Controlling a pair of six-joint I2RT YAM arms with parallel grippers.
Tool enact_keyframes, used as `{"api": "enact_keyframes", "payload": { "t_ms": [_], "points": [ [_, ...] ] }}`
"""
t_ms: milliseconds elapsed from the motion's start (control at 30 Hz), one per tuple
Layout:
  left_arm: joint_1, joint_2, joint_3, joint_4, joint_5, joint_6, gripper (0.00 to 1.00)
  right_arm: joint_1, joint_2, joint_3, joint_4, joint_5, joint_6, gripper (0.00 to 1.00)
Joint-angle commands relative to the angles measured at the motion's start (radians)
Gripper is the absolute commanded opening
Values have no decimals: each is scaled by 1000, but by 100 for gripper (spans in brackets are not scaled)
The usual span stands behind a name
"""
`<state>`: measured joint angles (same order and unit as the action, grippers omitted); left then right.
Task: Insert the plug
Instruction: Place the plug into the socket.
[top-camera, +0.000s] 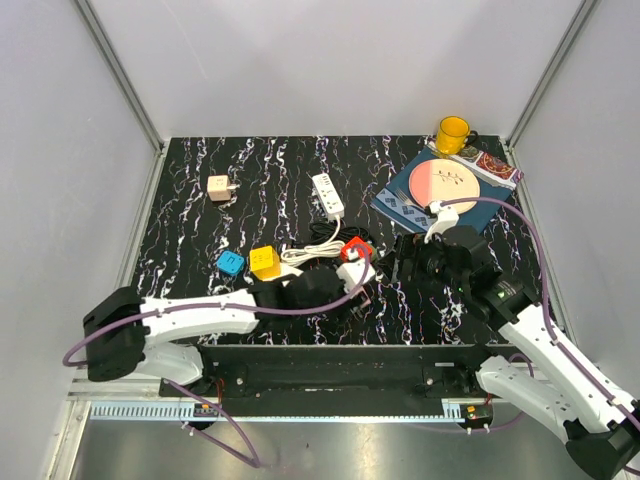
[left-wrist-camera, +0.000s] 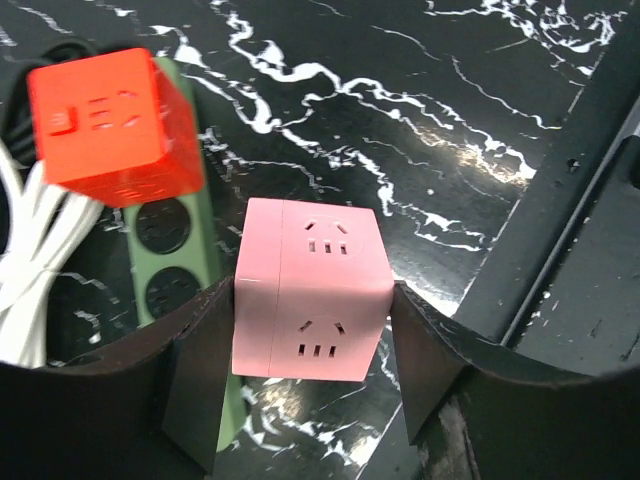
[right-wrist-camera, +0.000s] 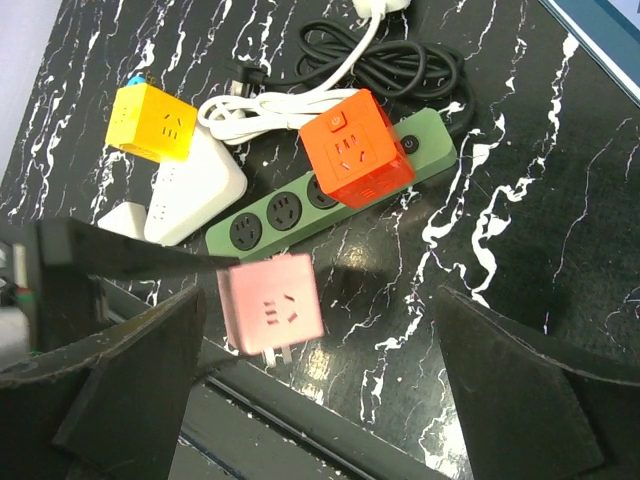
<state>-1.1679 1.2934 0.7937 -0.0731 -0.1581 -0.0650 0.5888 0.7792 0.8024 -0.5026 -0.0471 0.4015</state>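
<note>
A pink cube plug (left-wrist-camera: 310, 290) hangs just above the marbled table, and my left gripper (left-wrist-camera: 312, 352) is shut on it, one finger (left-wrist-camera: 205, 370) pressed to each side. In the right wrist view the same pink plug (right-wrist-camera: 272, 305) shows its metal prongs pointing down toward the table's near edge. Beside it lies a green power strip (right-wrist-camera: 330, 195) with round sockets, and a red-orange cube (right-wrist-camera: 355, 150) sits plugged into it. My right gripper (right-wrist-camera: 322, 375) hangs wide open above this spot with nothing between its fingers. From above, the left gripper (top-camera: 340, 282) is at centre front.
A yellow cube (top-camera: 265, 262), a blue cube (top-camera: 231, 263), a white adapter (right-wrist-camera: 190, 190) and coiled black and white cables (right-wrist-camera: 400, 60) crowd the strip. Farther back lie a white power strip (top-camera: 328, 195) and a beige plug (top-camera: 219, 187). A plate (top-camera: 443, 185) and yellow mug (top-camera: 452, 134) stand back right.
</note>
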Motion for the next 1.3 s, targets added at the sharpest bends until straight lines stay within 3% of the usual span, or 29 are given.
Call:
{"api": "enact_keyframes", "payload": {
  "t_ms": [0,233,300,500,567,600,867,967,1267],
  "points": [
    [-45,75,16,219,-28,-36,0,-3,-5,9,-20,42,0,100],
    [-55,227,38,265,28,-56,4,-1,28,12,-37,43,-7,100],
    [-56,247,39,250,45,-73,11,-1,31,14,-42,42,-10,100],
    [-64,248,38,167,80,-136,47,-1,66,29,-74,35,-33,100],
    [-64,218,29,148,66,-156,54,-3,94,50,-91,18,-42,100],
    [-64,207,26,141,58,-171,64,-3,101,57,-105,13,-46,100],
    [-59,90,27,76,-12,-211,98,-3,176,116,-166,-45,-66,100],
    [-41,38,27,33,-23,-240,99,-1,212,135,-191,-97,-73,100],
    [152,-226,-11,-123,-29,-377,99,19,353,161,-281,-171,-49,100]
  ]
}}
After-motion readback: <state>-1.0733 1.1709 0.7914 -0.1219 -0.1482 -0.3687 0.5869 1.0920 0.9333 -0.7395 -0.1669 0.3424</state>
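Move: At the left hand the pink plug is already gripped; the bare table spot for it is about 2 cm back, 3 cm right and 8 cm below. From that hand the red cube plug stands some 11 cm ahead and 3 cm right, and the middle of the green power strip about 7 cm ahead and 1 cm left. From the open right hand the pink plug is roughly 5 cm back, 8 cm left and 8 cm lower; the red cube is 5 cm ahead, 6 cm left. Setting the pink plug down between the green strip and the near table edge, the left hand sinks about 6 cm while easing right and a little back, then opens its fingers wide and withdraws upward, forward and to the left. The right hand, open and empty, descends about 6 cm towards the plug, its fingers tipping some 25 degrees further down. ##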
